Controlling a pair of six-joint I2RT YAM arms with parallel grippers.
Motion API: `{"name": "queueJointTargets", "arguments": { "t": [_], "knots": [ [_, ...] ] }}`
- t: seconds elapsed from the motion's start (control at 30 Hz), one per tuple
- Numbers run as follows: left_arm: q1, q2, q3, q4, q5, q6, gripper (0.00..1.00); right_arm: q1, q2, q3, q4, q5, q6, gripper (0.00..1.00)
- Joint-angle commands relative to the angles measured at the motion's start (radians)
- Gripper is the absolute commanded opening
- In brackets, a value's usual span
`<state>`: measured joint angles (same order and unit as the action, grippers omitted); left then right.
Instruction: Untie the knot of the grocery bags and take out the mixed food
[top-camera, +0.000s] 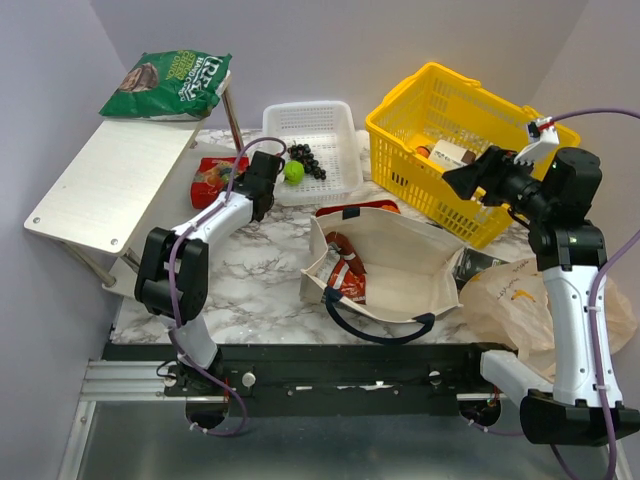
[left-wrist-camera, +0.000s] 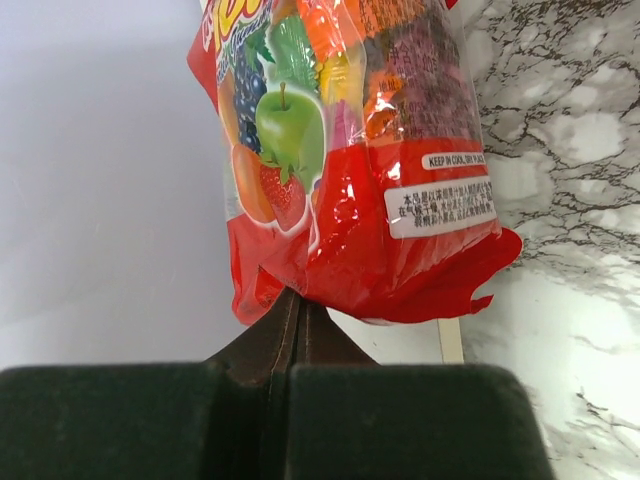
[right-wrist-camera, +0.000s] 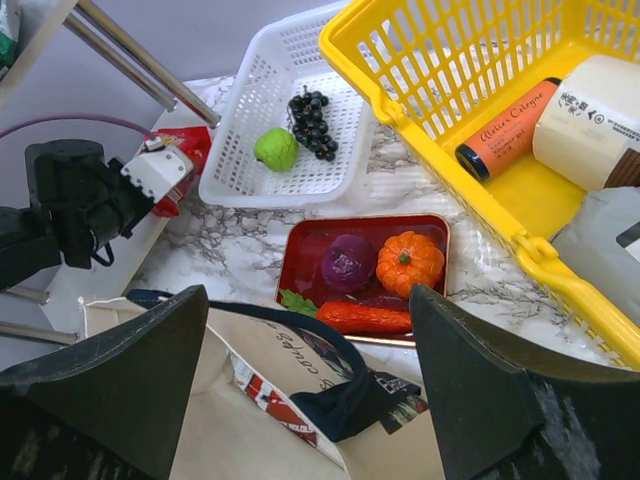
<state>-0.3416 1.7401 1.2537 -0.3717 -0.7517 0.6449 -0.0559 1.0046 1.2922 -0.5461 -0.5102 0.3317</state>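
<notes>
My left gripper (left-wrist-camera: 295, 300) is shut, its tips pinching the lower edge of a red snack packet (left-wrist-camera: 350, 170) at the table's far left (top-camera: 213, 180). The beige tote (top-camera: 400, 260) lies open mid-table with another red packet (top-camera: 345, 277) inside. My right gripper (right-wrist-camera: 310, 400) hangs open high above the yellow basket's front edge, holding nothing. The peach plastic bag (top-camera: 510, 300) lies crumpled by the right arm; its knot is not discernible. Pumpkin (right-wrist-camera: 410, 262), purple onion (right-wrist-camera: 348, 263) and carrot (right-wrist-camera: 362, 318) sit on a red tray (right-wrist-camera: 300, 240). Apple (right-wrist-camera: 277, 148) and grapes (right-wrist-camera: 315, 122) are in a white basket (right-wrist-camera: 240, 150).
A yellow basket (top-camera: 400, 130) with boxes and a tube stands at the back right, under my right wrist. A green snack bag (top-camera: 165, 85) lies on a tilted white shelf (top-camera: 100, 190) at the left. Marble tabletop (top-camera: 260, 280) shows in front of the tote.
</notes>
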Motion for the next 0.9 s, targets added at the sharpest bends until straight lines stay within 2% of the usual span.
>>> {"name": "queueJointTargets", "arguments": {
  "t": [0.0, 0.13, 0.2, 0.23, 0.27, 0.33, 0.4, 0.43, 0.63, 0.8, 0.87],
  "knots": [
    [0.004, 0.022, 0.042, -0.044, -0.034, -0.05, 0.0, -0.016, -0.015, -0.03, 0.005, -0.01, 0.001, 0.89],
    [0.007, -0.019, 0.033, -0.055, -0.006, -0.053, 0.02, -0.019, -0.014, -0.037, 0.005, -0.013, 0.006, 0.89],
    [0.01, -0.037, 0.026, -0.065, 0.032, -0.044, 0.14, -0.021, -0.011, -0.041, 0.005, -0.014, 0.007, 0.89],
    [0.01, -0.054, 0.023, -0.091, 0.055, -0.036, 0.28, -0.021, -0.009, -0.041, 0.008, -0.014, 0.009, 0.89],
    [0.01, -0.065, 0.004, -0.096, 0.067, -0.027, 0.34, -0.021, -0.008, -0.041, 0.006, -0.016, 0.01, 0.89],
    [0.012, -0.095, -0.02, -0.093, 0.097, 0.007, 0.45, -0.021, -0.004, -0.042, 0.009, -0.019, 0.013, 0.89],
    [0.013, -0.119, -0.069, -0.072, 0.119, 0.041, 0.49, -0.022, 0.0, -0.044, 0.014, -0.024, 0.017, 0.89],
    [0.013, -0.146, -0.091, -0.041, 0.126, 0.091, 0.54, -0.022, 0.002, -0.044, 0.014, -0.024, 0.018, 0.89],
    [0.015, -0.148, -0.151, -0.006, 0.163, 0.177, 0.57, -0.024, 0.005, -0.059, 0.023, -0.03, 0.026, 0.89],
    [0.032, -0.084, -0.14, 0.03, 0.169, 0.243, 0.57, -0.027, 0.002, -0.059, 0.023, -0.028, 0.026, 0.89],
    [0.035, -0.057, -0.14, 0.088, 0.14, 0.274, 0.54, -0.028, -0.001, -0.06, 0.023, -0.028, 0.026, 0.89]
  ]
}}
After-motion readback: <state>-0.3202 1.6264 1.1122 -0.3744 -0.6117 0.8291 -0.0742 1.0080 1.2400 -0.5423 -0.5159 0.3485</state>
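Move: The red snack packet lies on the low white board with its near edge right at the left hand's shut fingertips; its middle is about 5 cm ahead, 4 cm to the left and some 3 cm below. From the same hand the green fruit stands roughly 13 cm right, 6 cm ahead and 8 cm below, and the white basket holding it about 17 cm right and 10 cm ahead. From the right hand the packet is around 54 cm left, 17 cm ahead and 25 cm below. From the red packet's near edge, where its shut tips are resting, the left hand draws back about 3.5 cm and opens its fingers to a bit over half. It then turns forward again by about 1 cm, sinking 1.5 cm, while its fingers tip down and swing clockwise some 10 degrees. The open right hand sinks about 2 cm. ##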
